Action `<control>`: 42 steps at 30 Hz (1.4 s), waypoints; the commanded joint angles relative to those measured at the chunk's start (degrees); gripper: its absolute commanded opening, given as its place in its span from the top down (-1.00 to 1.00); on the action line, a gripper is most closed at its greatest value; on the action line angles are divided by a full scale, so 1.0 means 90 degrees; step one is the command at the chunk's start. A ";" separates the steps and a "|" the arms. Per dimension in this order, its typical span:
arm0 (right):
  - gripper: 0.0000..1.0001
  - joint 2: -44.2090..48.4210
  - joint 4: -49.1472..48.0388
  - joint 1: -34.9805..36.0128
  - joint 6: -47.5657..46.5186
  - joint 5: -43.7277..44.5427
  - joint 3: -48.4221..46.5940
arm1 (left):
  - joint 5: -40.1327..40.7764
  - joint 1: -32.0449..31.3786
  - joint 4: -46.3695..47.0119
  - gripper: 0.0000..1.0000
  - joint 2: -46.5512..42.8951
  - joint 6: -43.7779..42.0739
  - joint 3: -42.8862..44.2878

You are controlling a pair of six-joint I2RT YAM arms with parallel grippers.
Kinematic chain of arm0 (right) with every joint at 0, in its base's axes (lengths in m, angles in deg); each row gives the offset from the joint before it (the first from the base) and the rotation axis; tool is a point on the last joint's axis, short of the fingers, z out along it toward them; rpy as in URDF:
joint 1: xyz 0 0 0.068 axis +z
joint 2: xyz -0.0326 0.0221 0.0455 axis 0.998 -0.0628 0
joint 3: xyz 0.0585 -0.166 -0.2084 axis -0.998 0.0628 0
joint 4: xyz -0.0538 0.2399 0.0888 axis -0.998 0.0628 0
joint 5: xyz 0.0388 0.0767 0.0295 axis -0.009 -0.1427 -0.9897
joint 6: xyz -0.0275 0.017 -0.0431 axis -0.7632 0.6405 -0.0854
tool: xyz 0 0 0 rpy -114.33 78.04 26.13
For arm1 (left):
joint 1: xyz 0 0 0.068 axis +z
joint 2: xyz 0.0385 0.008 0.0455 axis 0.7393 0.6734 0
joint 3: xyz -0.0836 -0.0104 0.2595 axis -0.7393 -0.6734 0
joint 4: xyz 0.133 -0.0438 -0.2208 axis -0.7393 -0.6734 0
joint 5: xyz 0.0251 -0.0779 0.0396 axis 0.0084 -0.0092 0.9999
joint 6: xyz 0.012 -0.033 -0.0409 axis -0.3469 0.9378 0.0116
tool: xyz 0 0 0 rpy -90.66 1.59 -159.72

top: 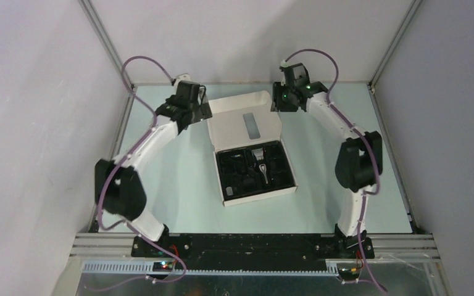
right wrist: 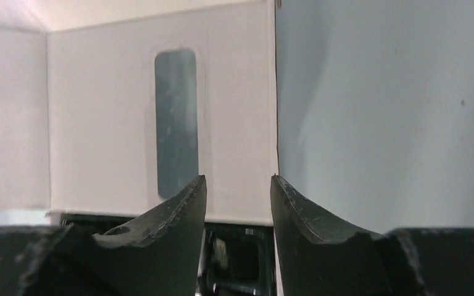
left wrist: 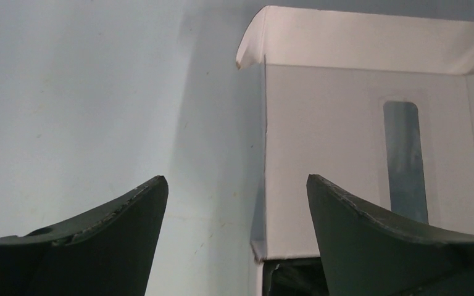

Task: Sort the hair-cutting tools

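The hair-cutting tools lie in the black moulded insert of the open white box. The trimmer body with its silver tip shows near the middle; the other black pieces blend into the insert. The box lid stands open at the far side. My left gripper is open and empty beside the lid's left edge, which shows between its fingers in the left wrist view. My right gripper is open and empty at the lid's right edge. Its fingers show in the right wrist view with the insert below.
The white box sits mid-table between the two arms. The lid has a grey window, also seen in the left wrist view. Grey walls enclose the table on the left, far and right sides.
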 commanded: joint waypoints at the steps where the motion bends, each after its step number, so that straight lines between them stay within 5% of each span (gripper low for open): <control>1: 0.07 -0.0965 0.0207 -0.0069 -0.0342 -0.0155 -0.1215 | 0.0002 0.0043 -0.0455 -0.74 0.1142 -0.0009 0.1254; 11: 0.22 -0.2308 0.0107 -0.0096 -0.0315 0.0784 -0.2510 | 0.0108 0.0066 -0.0674 -0.51 0.2913 -0.0252 0.2316; 14: 0.53 -0.2419 -0.0028 -0.0109 -0.0326 0.0749 -0.2488 | 0.0008 0.0079 -0.0452 -0.35 0.3068 -0.0252 0.2334; 18: 0.87 -0.2341 -0.0040 -0.0114 -0.0331 0.0697 -0.2401 | -0.0295 0.0082 -0.0251 0.27 0.3171 -0.0227 0.2331; 24: 0.99 -0.1432 -0.0440 -0.0028 -0.0315 0.0926 -0.1530 | -0.0316 0.0047 0.0311 0.97 0.2377 -0.0320 0.1741; 42: 0.95 0.1899 -0.3138 0.0543 0.0278 0.1893 0.3183 | 0.2105 -0.1856 0.3892 0.99 -0.0446 -0.1210 -0.1722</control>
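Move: The open lid's left edge lies about 7 cm ahead of the left hand, 3 cm to its right and 11 cm below; the lid's window is some 8 cm farther right, level with that edge. For the right hand, the lid's right edge is about 8 cm straight ahead and 7 cm down, with the window roughly 5 cm ahead and 8 cm left. The box middle sits about 13 cm back and 5 cm left of the right hand. Bring both open grippers down and forward to the lid's side edges, the left dipping about 11 cm while its fingers tip down, and close each to pinch its edge. Then, keeping the pinch, draw the lid up and back towards the bases, some 8 cm each way, the left hand also drifting right and the fingers of both tilting up. ##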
